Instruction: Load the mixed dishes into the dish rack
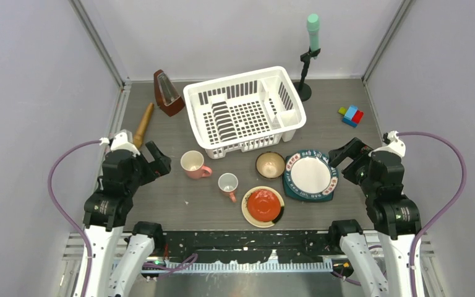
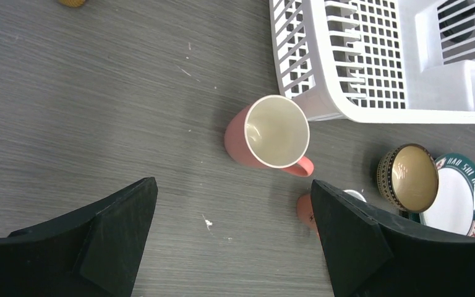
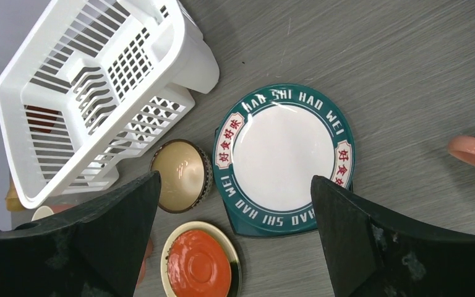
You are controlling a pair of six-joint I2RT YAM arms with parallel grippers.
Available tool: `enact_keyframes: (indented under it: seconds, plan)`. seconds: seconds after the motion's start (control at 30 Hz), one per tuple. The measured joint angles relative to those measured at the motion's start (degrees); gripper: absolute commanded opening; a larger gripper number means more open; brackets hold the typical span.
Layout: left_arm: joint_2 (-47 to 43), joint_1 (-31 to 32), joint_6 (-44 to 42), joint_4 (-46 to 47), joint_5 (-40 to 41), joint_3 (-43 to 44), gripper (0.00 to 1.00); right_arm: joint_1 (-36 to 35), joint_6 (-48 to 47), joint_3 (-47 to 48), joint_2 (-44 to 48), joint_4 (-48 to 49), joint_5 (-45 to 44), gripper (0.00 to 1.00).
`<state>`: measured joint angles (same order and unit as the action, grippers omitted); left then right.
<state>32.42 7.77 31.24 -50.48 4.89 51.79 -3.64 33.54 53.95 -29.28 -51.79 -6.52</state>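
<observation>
The white dish rack [image 1: 282,77] stands at the back middle with nothing in it. In front of it on the table are a larger pink mug [image 1: 192,164], a smaller pink mug [image 1: 227,184], a small brown bowl [image 1: 270,164], a teal-rimmed white plate [image 1: 310,175] and a cream plate with a red centre [image 1: 263,205]. My left gripper [image 1: 154,159] is open and empty, left of the larger mug [image 2: 271,131]. My right gripper [image 1: 344,159] is open and empty, just right of the teal plate [image 3: 284,154]. The right wrist view also shows the bowl [image 3: 179,175] and the cream plate [image 3: 198,263].
A wooden stick [image 1: 143,124] and a brown metronome-like object [image 1: 168,93] lie left of the rack. A black stand with a green top [image 1: 311,55] is at the back right. Coloured toy blocks [image 1: 350,115] sit to the right. Grey walls enclose three sides.
</observation>
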Motion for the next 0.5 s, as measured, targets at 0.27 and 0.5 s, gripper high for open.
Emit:
enact_keyframes:
  seconds: [0.27, 0.5]
  plan:
    - [3.7, 0.0, -5.1, 0.1, -6.8, 0.0, 0.99, 0.0, 0.6, -1.3, -0.8, -0.1, -1.9, 0.98]
    - [6.1, 0.0, -7.8, 1.8, -17.6, -1.4, 0.97, 0.0, 2.9, -4.0, -1.0, 0.2, -2.9, 0.97]
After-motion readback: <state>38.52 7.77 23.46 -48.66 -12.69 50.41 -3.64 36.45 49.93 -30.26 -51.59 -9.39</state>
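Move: The pink mug lies about 5 cm ahead of the open left hand, 8 cm to its right and 16 cm below; the small mug is 12 cm to the right of the pink one and 7 cm nearer the base. The dish rack's middle is some 27 cm ahead and 26 cm right of the left hand. The green-rimmed plate is 4 cm left, 1 cm ahead and 21 cm below the right hand, with the bowl 15 cm left of it and 4 cm farther out. Towards the pink mug, and the small mug past it, the left hand sweeps about 5 cm to the right, sinking a little as well, and turns some 20 degrees clockwise, fingers wide open. Over the green-rimmed plate the right hand meanwhile comes almost straight down about 3 cm, also open; neither hand touches anything yet. ##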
